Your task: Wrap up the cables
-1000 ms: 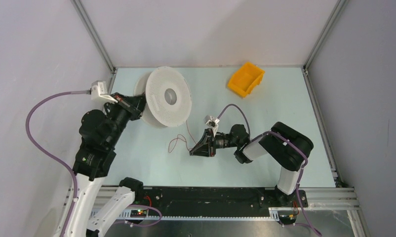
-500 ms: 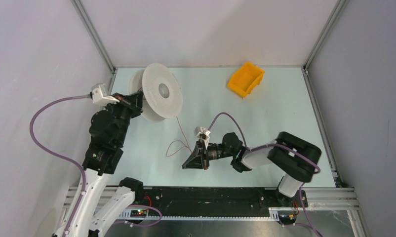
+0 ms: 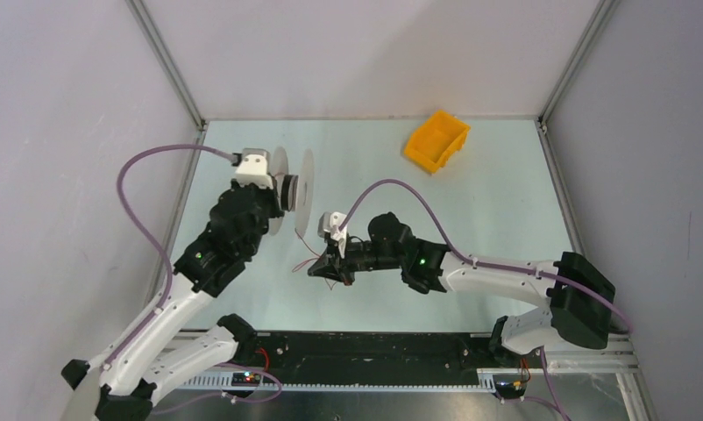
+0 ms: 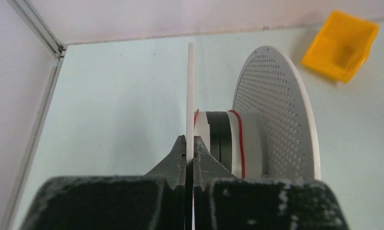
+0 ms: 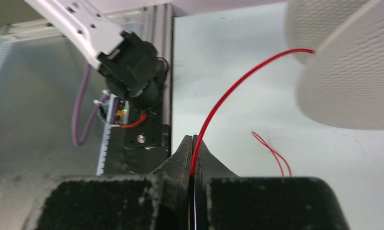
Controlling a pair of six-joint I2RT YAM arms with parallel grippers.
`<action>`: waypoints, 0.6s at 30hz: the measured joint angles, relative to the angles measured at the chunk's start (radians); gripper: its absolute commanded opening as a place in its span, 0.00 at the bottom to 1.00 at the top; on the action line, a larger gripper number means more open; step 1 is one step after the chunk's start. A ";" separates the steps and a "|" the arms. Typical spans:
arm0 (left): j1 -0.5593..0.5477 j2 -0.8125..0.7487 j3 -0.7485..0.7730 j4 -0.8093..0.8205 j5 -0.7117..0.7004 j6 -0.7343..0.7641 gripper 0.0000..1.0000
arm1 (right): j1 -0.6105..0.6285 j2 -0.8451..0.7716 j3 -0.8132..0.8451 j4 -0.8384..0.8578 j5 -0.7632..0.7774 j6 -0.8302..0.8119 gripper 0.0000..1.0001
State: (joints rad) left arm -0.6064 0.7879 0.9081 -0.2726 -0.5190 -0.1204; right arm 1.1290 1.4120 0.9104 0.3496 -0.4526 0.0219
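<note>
A white spool with perforated flanges hangs edge-on above the table's left part. My left gripper is shut on the rim of its near flange, fingertips pinching the thin disc. A turn of the red cable lies round the hub, beside the far flange. My right gripper is shut on the cable, which arcs up from the jaws to the spool. A loose loop of the cable lies on the table just beyond, and shows faintly in the top view.
An orange bin stands at the back right of the table, also seen in the left wrist view. The frame's post and rail bound the left side. The left arm's base sits at the near edge.
The left arm turned the spool edge-on to the top camera. The right gripper shut on the red cable and moved left toward the spool.
</note>
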 measured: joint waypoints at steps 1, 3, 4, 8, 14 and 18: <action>-0.018 0.013 0.000 -0.015 -0.012 0.023 0.00 | 0.000 -0.001 0.015 -0.041 0.026 -0.026 0.00; -0.036 0.028 0.000 -0.041 -0.026 0.055 0.00 | -0.001 -0.001 0.040 -0.106 0.070 -0.069 0.00; -0.041 0.033 0.000 -0.055 -0.029 0.074 0.00 | -0.005 -0.002 0.051 -0.135 0.093 -0.090 0.00; -0.049 0.035 -0.008 -0.087 -0.026 0.140 0.00 | -0.034 -0.014 0.079 -0.208 0.173 -0.140 0.02; -0.087 0.036 -0.026 -0.140 0.061 0.235 0.00 | -0.147 -0.049 0.093 -0.240 0.226 -0.165 0.05; -0.092 0.037 -0.026 -0.199 0.142 0.272 0.00 | -0.200 -0.068 0.106 -0.257 0.235 -0.181 0.06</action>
State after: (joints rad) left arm -0.6979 0.8246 0.8825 -0.4713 -0.3775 0.1520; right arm 0.9295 1.3441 1.0164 0.0921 -0.2176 -0.1589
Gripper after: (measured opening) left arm 0.026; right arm 0.057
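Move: The left gripper already pinches the spool's left flange; the hub sits about 3 cm ahead of it, 3 cm to its right and 2 cm lower. From the right gripper, which holds the red cable, the hub lies some 16 cm ahead, 5 cm left and 6 cm up. The right flange is 16 cm ahead of that gripper, 3 cm left and 6 cm up; a loose cable loop lies roughly 8 cm ahead, 5 cm left and 20 cm below. Sweep the right gripper, keeping its pinch on the cable, about 12 cm forward and then also 6 cm right, until it is beside the spool; swing its fingers clockwise from pointing left towards forward-left. Meanwhile lower the left gripper some 6 cm, easing right and back, rolling its left side up and turning clockwise, still gripping the flange. ##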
